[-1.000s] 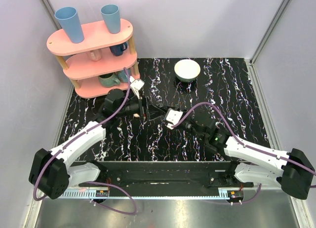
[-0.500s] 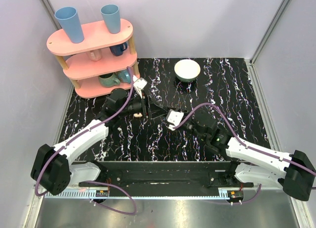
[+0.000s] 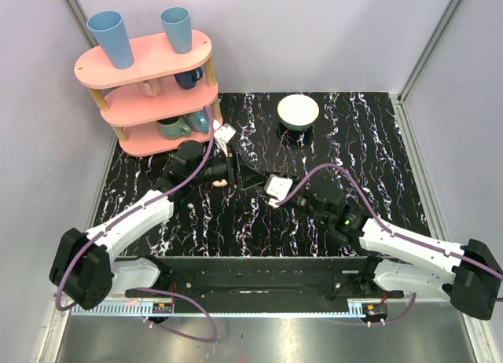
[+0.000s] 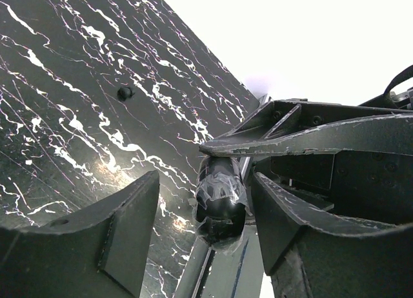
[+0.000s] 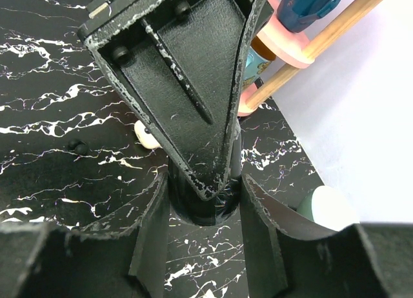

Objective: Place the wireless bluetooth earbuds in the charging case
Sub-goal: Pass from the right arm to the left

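My right gripper (image 5: 204, 182) is shut on a dark rounded object (image 5: 201, 208), held just above the black marbled table (image 3: 354, 143). From the left wrist, that object (image 4: 219, 198) looks black and glossy with clear film on it. It hangs between the jaws of my left gripper (image 4: 205, 180), which stand open with a gap on each side. From above, the left gripper (image 3: 230, 174) and right gripper (image 3: 250, 177) meet tip to tip. A small cream piece (image 5: 147, 135) with dark spots lies on the table, half hidden behind the left finger; whether it is the charging case or an earbud I cannot tell.
A small black object (image 4: 124, 91) lies alone on the table. A white bowl (image 3: 299, 111) stands at the back centre. The pink three-tier shelf (image 3: 149, 88) with blue cups and mugs fills the back left. Grey walls close off three sides.
My left gripper has slid a little right toward the right gripper and its jaws have narrowed around the dark object. The right arm has barely shifted.
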You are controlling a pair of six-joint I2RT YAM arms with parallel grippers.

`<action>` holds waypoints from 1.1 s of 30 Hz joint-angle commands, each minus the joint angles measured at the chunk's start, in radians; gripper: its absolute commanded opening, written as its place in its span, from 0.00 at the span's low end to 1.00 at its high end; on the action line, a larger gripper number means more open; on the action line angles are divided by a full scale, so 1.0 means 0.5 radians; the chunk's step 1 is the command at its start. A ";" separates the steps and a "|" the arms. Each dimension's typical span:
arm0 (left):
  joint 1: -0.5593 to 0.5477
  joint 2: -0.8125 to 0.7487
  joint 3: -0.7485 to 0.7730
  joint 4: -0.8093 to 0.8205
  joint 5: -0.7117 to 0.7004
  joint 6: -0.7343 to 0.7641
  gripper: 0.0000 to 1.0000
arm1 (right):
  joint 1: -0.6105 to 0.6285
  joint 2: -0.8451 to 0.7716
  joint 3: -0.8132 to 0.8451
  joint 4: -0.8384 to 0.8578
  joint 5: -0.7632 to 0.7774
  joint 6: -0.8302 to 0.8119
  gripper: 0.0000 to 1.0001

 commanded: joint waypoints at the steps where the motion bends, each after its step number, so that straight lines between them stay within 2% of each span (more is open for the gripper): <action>1: -0.013 -0.018 0.050 0.098 0.009 0.010 0.60 | 0.017 -0.002 0.009 0.134 0.015 0.030 0.01; 5: -0.016 -0.018 0.056 0.068 -0.003 0.016 0.52 | 0.017 0.004 -0.006 0.167 0.088 0.030 0.01; 14: -0.025 -0.058 0.078 -0.061 -0.040 0.071 0.57 | 0.017 -0.014 -0.018 0.180 0.113 0.021 0.01; 17: -0.025 -0.061 0.059 -0.021 -0.074 0.062 0.51 | 0.017 -0.020 -0.021 0.186 0.101 0.030 0.01; 22: -0.028 -0.049 0.047 0.080 -0.052 0.013 0.51 | 0.017 -0.029 -0.024 0.171 0.088 0.036 0.01; 26: -0.031 -0.040 0.047 0.086 -0.052 0.007 0.44 | 0.017 -0.035 -0.030 0.167 0.082 0.054 0.01; 28: -0.031 -0.037 0.044 0.086 -0.046 0.007 0.36 | 0.020 -0.039 -0.034 0.167 0.082 0.057 0.01; 32: -0.031 -0.037 0.041 0.074 -0.037 0.010 0.32 | 0.014 -0.039 -0.037 0.170 0.085 0.054 0.01; 33: -0.031 -0.034 0.041 0.071 -0.040 0.016 0.28 | 0.017 -0.035 -0.037 0.173 0.085 0.054 0.01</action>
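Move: The black charging case, already pinched in the right fingertips, sits between the left hand's open fingers. Its middle is about 2 cm to the right of the left hand point and 1 cm back, at the same height. From the right hand it is roughly 1 cm to the left, level otherwise. On the table some 20 cm below, the white case lies about 12 cm ahead and 11 cm left of the left hand, and a small black earbud about 10 cm ahead and 20 cm right. Closing nearly in place, the left fingers go from well open to about half that gap, until both tips come against the sides of the black charging case. The left hand dips almost 1 cm and comes mostly back up, easing about half a centimetre back. The right hand keeps its pinch on the case and shifts about half a centimetre forward and right. ##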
